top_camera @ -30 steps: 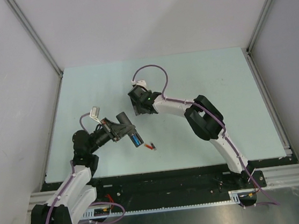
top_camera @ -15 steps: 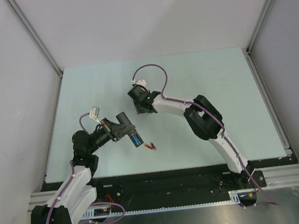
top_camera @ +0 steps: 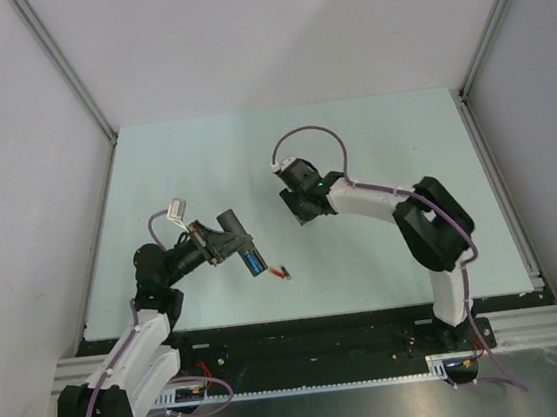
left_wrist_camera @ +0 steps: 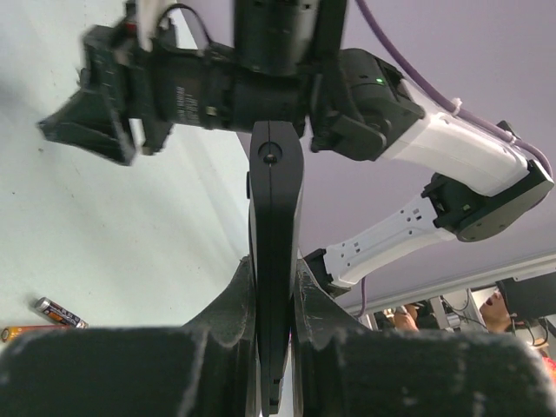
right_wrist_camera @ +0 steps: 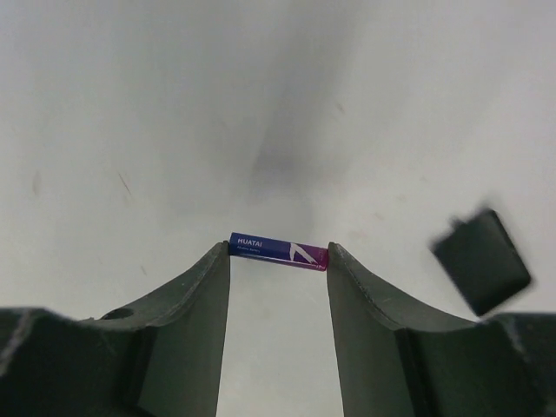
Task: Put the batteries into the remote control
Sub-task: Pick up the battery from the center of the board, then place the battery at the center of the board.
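Observation:
My left gripper (left_wrist_camera: 274, 280) is shut on the remote control (left_wrist_camera: 275, 200), a slim black bar held edge-on and raised off the table. From above, the remote control (top_camera: 244, 253) shows a blue battery (top_camera: 254, 263) at its near end, just past the left gripper (top_camera: 224, 243). A red-orange battery (top_camera: 282, 271) lies on the table beside it. My right gripper (right_wrist_camera: 278, 254) is shut on a blue and magenta battery (right_wrist_camera: 278, 251), pinched end to end between the fingertips. The top view puts the right gripper (top_camera: 299, 206) mid-table, to the right of the remote.
A small black squarish flat piece (right_wrist_camera: 480, 261) lies on the table just right of my right fingers. Two loose batteries (left_wrist_camera: 54, 310) lie on the pale green table (top_camera: 381, 136) below the remote. Metal frame rails (top_camera: 497, 184) border the table.
My right gripper has closed on the blue battery and swung to the right across the table. The left arm and the remote have stayed put.

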Motion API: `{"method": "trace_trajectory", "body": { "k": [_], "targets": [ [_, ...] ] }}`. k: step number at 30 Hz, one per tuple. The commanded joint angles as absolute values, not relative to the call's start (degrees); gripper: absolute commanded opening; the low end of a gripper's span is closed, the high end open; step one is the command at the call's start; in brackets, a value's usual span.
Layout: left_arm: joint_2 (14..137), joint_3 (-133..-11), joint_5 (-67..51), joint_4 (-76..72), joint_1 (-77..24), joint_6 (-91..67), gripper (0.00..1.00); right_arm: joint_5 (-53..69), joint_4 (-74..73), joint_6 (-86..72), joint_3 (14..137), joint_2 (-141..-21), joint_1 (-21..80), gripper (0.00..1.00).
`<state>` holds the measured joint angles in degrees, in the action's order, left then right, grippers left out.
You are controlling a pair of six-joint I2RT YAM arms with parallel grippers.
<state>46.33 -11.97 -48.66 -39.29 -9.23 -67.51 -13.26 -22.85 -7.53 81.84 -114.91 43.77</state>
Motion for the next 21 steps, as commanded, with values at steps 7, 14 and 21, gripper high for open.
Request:
{"method": "trace_trajectory", "body": {
  "k": [7,14,21],
  "targets": [
    [44.48,-11.78,-52.29,-41.22,-9.75,-67.50,0.00,-8.79,-21.02,22.47,69.80,-102.84,44.56,0.02],
    [42.63,-11.16,-52.47,-41.48,-10.02,-67.68,0.00,-1.69,-20.04,27.07,66.27,-102.83,45.09,0.06],
    [41.66,-9.06,-51.68,-41.48,-9.93,-67.94,0.00,2.72,-20.21,26.46,66.36,-103.62,45.09,0.15]
  ]
}}
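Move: The right hand holds the blue battery low over the mid-table. The remote's open battery slot lies from it about 20 cm back, 9 cm left and some 14 cm higher. Two loose batteries are about 17 cm back and 6 cm left on the table; the black cover is about 13 cm right and 2 cm farther out. From the left hand, the slot is some 6 cm back and 3 cm right; the blue battery is about 15 cm ahead, 12 cm right, well below. Keeping the blue battery pinched end to end between its fingertips, the right hand draws back about 6 cm and some 3 cm right, closing on the two loose batteries. It hops up about 3 cm on the way, then sinks low over the table again, turning roughly 35 degrees counter-clockwise. The left hand keeps its grip on the remote and eases back about 2 cm. ##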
